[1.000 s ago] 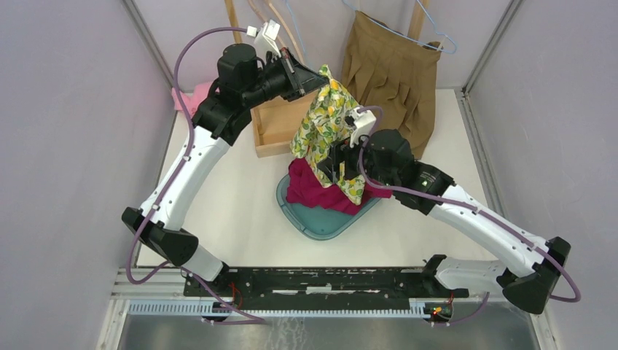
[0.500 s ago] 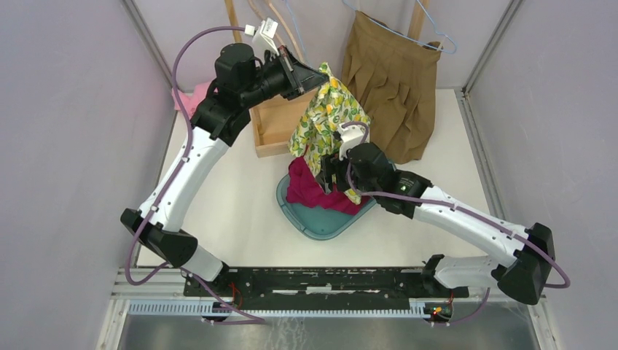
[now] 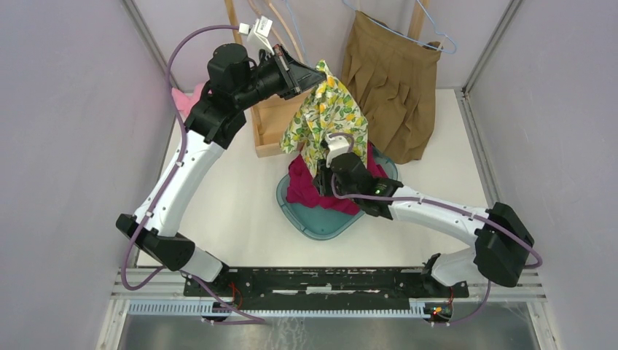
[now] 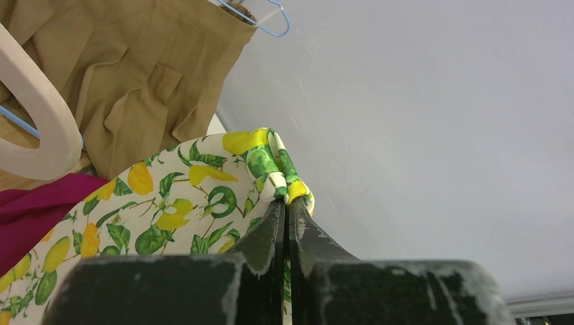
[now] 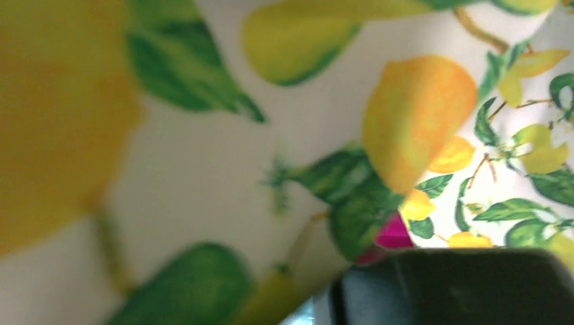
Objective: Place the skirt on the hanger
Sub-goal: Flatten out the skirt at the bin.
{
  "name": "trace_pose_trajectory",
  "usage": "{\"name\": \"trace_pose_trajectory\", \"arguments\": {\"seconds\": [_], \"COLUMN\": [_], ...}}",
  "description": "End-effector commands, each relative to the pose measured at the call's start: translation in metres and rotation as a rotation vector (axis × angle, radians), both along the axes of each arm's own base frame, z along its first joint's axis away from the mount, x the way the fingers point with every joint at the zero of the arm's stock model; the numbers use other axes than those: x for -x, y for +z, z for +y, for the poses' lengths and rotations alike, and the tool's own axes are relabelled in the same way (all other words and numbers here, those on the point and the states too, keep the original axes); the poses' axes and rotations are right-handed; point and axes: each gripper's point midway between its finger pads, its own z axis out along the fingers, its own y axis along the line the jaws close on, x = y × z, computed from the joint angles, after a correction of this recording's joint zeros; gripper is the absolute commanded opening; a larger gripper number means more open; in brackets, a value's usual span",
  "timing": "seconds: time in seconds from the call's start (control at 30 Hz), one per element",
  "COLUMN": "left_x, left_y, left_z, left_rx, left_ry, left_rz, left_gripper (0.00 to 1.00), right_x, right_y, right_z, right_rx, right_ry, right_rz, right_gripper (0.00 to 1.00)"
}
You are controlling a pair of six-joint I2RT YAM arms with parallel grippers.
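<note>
The lemon-print skirt [image 3: 328,109] hangs from my left gripper [image 3: 317,76], which is raised beside the wooden stand. In the left wrist view the jaws of that gripper [image 4: 287,203] are shut on a bunched edge of the skirt [image 4: 189,196]. A pale wooden hanger [image 4: 40,128] curves at that view's left; wooden hangers [image 3: 280,29] hang behind the left wrist. My right gripper [image 3: 326,171] is pushed into the skirt's lower part. Lemon fabric [image 5: 271,135] fills the right wrist view, one dark finger [image 5: 460,284] shows, and the jaws are hidden.
A brown pleated skirt [image 3: 393,80] hangs on a blue wire hanger [image 3: 437,33] at the back right. A magenta garment [image 3: 306,186] lies in the teal tray [image 3: 321,222] under the skirt. The wooden stand [image 3: 273,124] and a pink cloth [image 3: 189,98] are back left.
My right arm has moved down, pushing its gripper into the skirt's lower part. The skirt's hem has spread leftward. The left gripper still holds the top edge.
</note>
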Motion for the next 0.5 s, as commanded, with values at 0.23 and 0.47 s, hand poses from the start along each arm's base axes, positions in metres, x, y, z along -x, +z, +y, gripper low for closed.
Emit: {"name": "trace_pose_trajectory", "arguments": {"seconds": [0.23,0.47], "left_x": [0.019,0.021], "left_y": [0.045,0.046], "left_z": [0.024,0.039], "left_rx": [0.034,-0.002], "left_ry": [0.031,0.062], "left_rz": [-0.118,-0.116], "left_gripper": [0.03,0.03], "right_x": [0.023,0.044], "right_y": [0.117,0.184], "right_z": [-0.059,-0.093], "right_rx": [-0.067,0.016], "right_ry": [-0.023,0.027], "right_rz": [-0.233,-0.295], "right_gripper": [0.09,0.11]}}
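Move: The lemon skirt hangs shut in the left hand, its middle about 16 cm below and 3 cm back of those fingers, 1 cm right. Its lower part is at the half-open right fingers, its middle some 4 cm ahead, 1 cm right and 15 cm above. From the right hand, the bin centres about 5 cm right, 1 cm back and 12 cm below; the brown skirt hangs some 18 cm ahead, 18 cm right and 12 cm above. Right fingers pinch the lemon skirt's lower part, lifting about 15 cm and 7 cm rightward; left keeps its hold. ##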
